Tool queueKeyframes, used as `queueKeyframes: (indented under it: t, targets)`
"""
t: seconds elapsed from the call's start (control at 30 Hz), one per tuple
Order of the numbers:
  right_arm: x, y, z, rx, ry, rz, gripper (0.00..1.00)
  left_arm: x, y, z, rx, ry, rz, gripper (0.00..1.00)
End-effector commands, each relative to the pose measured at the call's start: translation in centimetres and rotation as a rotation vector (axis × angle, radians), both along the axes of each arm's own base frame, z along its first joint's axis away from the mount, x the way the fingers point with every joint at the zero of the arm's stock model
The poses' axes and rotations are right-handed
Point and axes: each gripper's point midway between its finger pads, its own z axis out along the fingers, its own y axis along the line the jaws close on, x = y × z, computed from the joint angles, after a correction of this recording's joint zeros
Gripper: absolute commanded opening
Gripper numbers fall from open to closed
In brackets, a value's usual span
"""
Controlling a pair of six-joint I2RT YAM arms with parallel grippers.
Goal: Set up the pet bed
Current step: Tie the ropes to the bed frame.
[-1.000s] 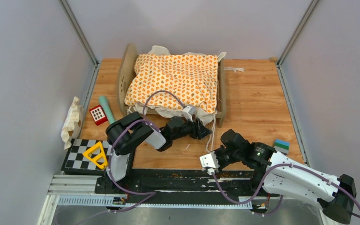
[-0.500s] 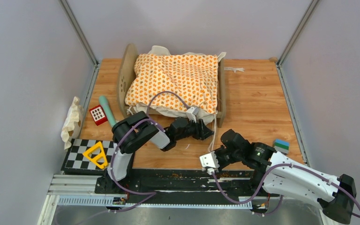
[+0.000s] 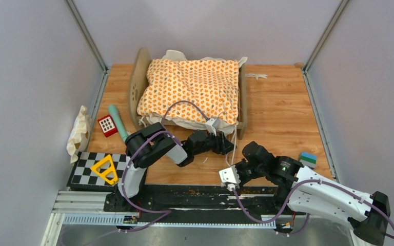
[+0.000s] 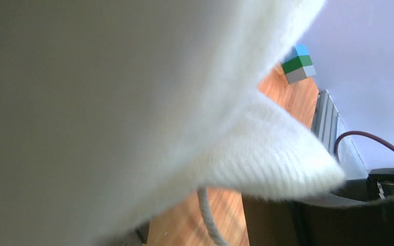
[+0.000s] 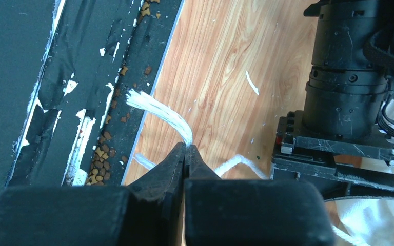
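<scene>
The pet bed (image 3: 136, 86), a light-wood frame with rounded end boards, stands at the back middle. An orange-patterned cushion (image 3: 192, 87) covers it, and cream fabric spills over the front. My left gripper (image 3: 227, 145) sits at the bed's front right corner, against that cream edge. White fabric (image 4: 107, 102) fills the left wrist view and hides the fingers, and a cord (image 4: 208, 215) hangs below it. My right gripper (image 5: 186, 148) is shut on a white tie cord (image 5: 159, 113) low over the wood near the table's front edge (image 3: 224, 179). The cord's frayed end sticks out past the tips.
A green-and-blue block (image 3: 308, 159) sits just behind my right arm. Left of the bed lie a teal cylinder (image 3: 117, 119), a red block (image 3: 107, 124) and a crumpled cream cloth (image 3: 78, 132). A checkered mat (image 3: 84, 171) carries a yellow triangle (image 3: 105, 169). Walls close in on both sides.
My left arm has shifted a little to the right, and its gripper has edged right along the bed's front corner. The right arm and its held cord have stayed put.
</scene>
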Motion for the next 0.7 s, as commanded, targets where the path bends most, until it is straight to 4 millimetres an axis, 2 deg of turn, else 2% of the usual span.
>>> queueKeyframes:
  t: [0.0,0.1,0.3,0.43,0.67]
  targets:
    - [-0.4,0.2,0.0,0.02,0.024,0.009,0.0,-1.0,-0.1,2.2,-0.092,-0.017,-0.022,0.65]
    - [-0.4,0.2,0.1,0.021,0.024,0.007,0.0,-1.4,-0.3,2.6,-0.095,-0.02,-0.041,0.65]
    - [-0.4,0.4,0.1,0.029,0.026,0.008,0.0,-1.4,-0.6,0.8,-0.045,-0.007,-0.046,0.55]
    - [-0.4,0.6,0.0,0.033,0.027,0.013,0.0,-1.3,-0.8,0.4,-0.045,-0.004,-0.051,0.41]
    - [-0.3,0.9,0.7,0.056,0.034,0.003,0.0,-2.0,-1.4,1.8,-0.094,-0.023,-0.101,0.12]
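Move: The rope strand I want lies right at my left hand, some 2 cm to its right and about 1 cm back, at nearly the same height. The bed's near right leg stands about 5 cm ahead and 4 cm to the right of that hand, and the white cloth hem hangs about 6 cm ahead and 3 cm to its left, slightly higher. From my right hand, which grips the rope end, that strand lies roughly 13 cm ahead, level sideways, and 5 cm lower. I draw my left hand back about 1.5 cm, away from the bed's leg, with its fingers still pointing right. Then, nearly in place, I close it from around two-thirds open to almost shut at the rope strand beneath the cloth hem; whether the pads pinch the rope is hidden. My right fingers stay shut and keep the rope end almost still. ##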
